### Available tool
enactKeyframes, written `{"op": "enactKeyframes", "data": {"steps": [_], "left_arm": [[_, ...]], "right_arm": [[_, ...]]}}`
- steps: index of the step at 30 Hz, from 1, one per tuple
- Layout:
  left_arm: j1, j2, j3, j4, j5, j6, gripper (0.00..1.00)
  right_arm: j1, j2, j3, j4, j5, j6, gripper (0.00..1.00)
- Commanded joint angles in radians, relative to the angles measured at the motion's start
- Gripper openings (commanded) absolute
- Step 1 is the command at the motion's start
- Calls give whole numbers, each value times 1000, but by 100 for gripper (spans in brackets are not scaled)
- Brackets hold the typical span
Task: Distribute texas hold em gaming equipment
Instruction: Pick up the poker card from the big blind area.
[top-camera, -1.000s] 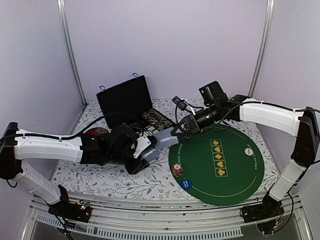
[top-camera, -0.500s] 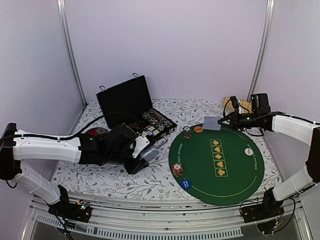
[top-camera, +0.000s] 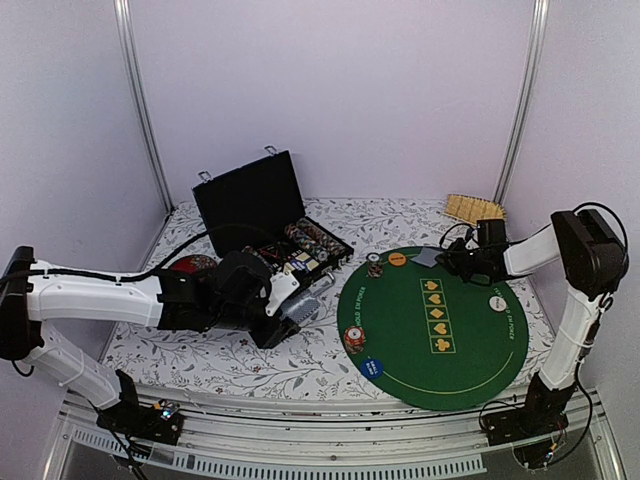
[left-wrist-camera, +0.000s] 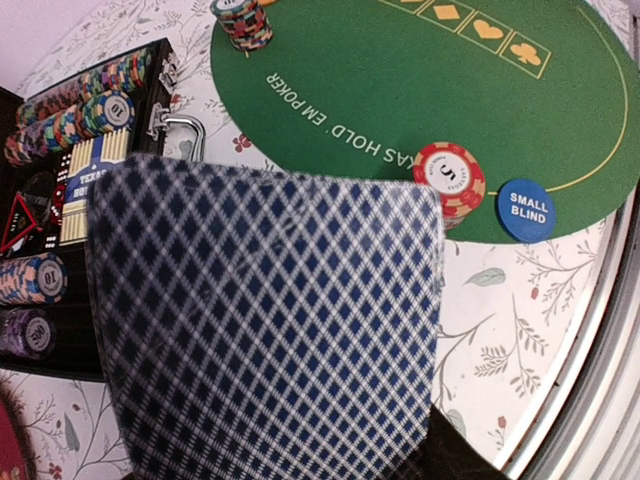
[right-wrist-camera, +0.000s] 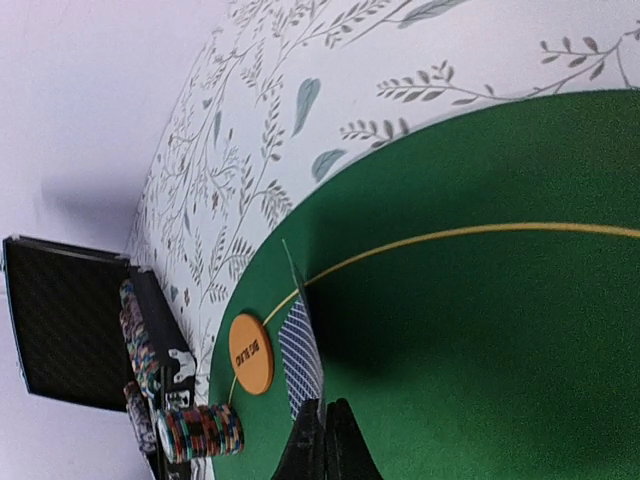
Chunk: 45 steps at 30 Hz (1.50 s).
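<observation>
My left gripper (top-camera: 292, 304) holds a deck of playing cards (top-camera: 306, 308) just left of the green mat (top-camera: 470, 350). In the left wrist view the deck's blue-diamond back (left-wrist-camera: 270, 320) covers the lower middle of the frame and hides most of the fingers. My right gripper (top-camera: 452, 259) is shut on a single card (top-camera: 426, 257), low over the mat's far edge. That card (right-wrist-camera: 300, 365) shows nearly edge-on beside the orange button (right-wrist-camera: 250, 353) and a striped chip stack (right-wrist-camera: 200, 430). A red chip stack (top-camera: 354, 340), a blue button (top-camera: 372, 366) and a white button (top-camera: 497, 302) lie on the mat.
The open black case (top-camera: 262, 215) with rows of chips stands at the back left. A dark-red dish (top-camera: 190, 265) sits behind my left arm. A bamboo mat (top-camera: 473, 208) lies at the back right, and metal posts rise at both rear corners.
My right arm swung from the deck across to the mat's far right edge, carrying one card, and came down low. The left arm and deck stayed put.
</observation>
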Motion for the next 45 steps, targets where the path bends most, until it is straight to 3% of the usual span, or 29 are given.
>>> {"op": "enactKeyframes", "data": {"steps": [1, 11, 30, 32, 34, 39, 41, 45], "left_arm": [[13, -17, -9, 36, 8, -2, 55], [15, -18, -6, 25, -16, 8, 56], [17, -26, 1, 5, -37, 9, 56], [17, -28, 3, 6, -38, 10, 57], [16, -27, 8, 4, -34, 15, 57], [16, -20, 19, -9, -40, 31, 57], [16, -19, 19, -11, -43, 37, 57], [17, -16, 27, -10, -38, 47, 57]], "right_arm": [[-3, 77, 39, 127, 126, 198, 2], [25, 219, 138, 156, 154, 374, 2], [68, 349, 296, 108, 118, 395, 6], [68, 341, 294, 106, 108, 381, 16], [68, 309, 280, 103, 108, 362, 39], [68, 122, 189, 55, 155, 207, 74], [69, 26, 154, 28, 176, 110, 100], [96, -131, 159, -69, 98, -231, 99]]}}
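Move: My right hand already pinches the poker card by its edge. The card's resting place, across the mat's far rim, is about 10 cm ahead, 8 cm left and 4 cm below. The orange big blind marker is some 4 cm ahead and 13 left, the chip stack roughly 1 ahead and 21 left, the nearest printed heart 7 back and 1 left. From my deck-holding left hand, that resting place lies about 33 ahead and 45 right, 10 below. I carry the card forward about 8 cm with my right hand while sinking some 3 cm, veering a touch right and then left, the wrist turning about 15 degrees clockwise and rolling its left side up. Down by the tabletop beyond the big blind marker I spread the fingers wide, let go of the card, and draw back and up roughly 7 cm. ##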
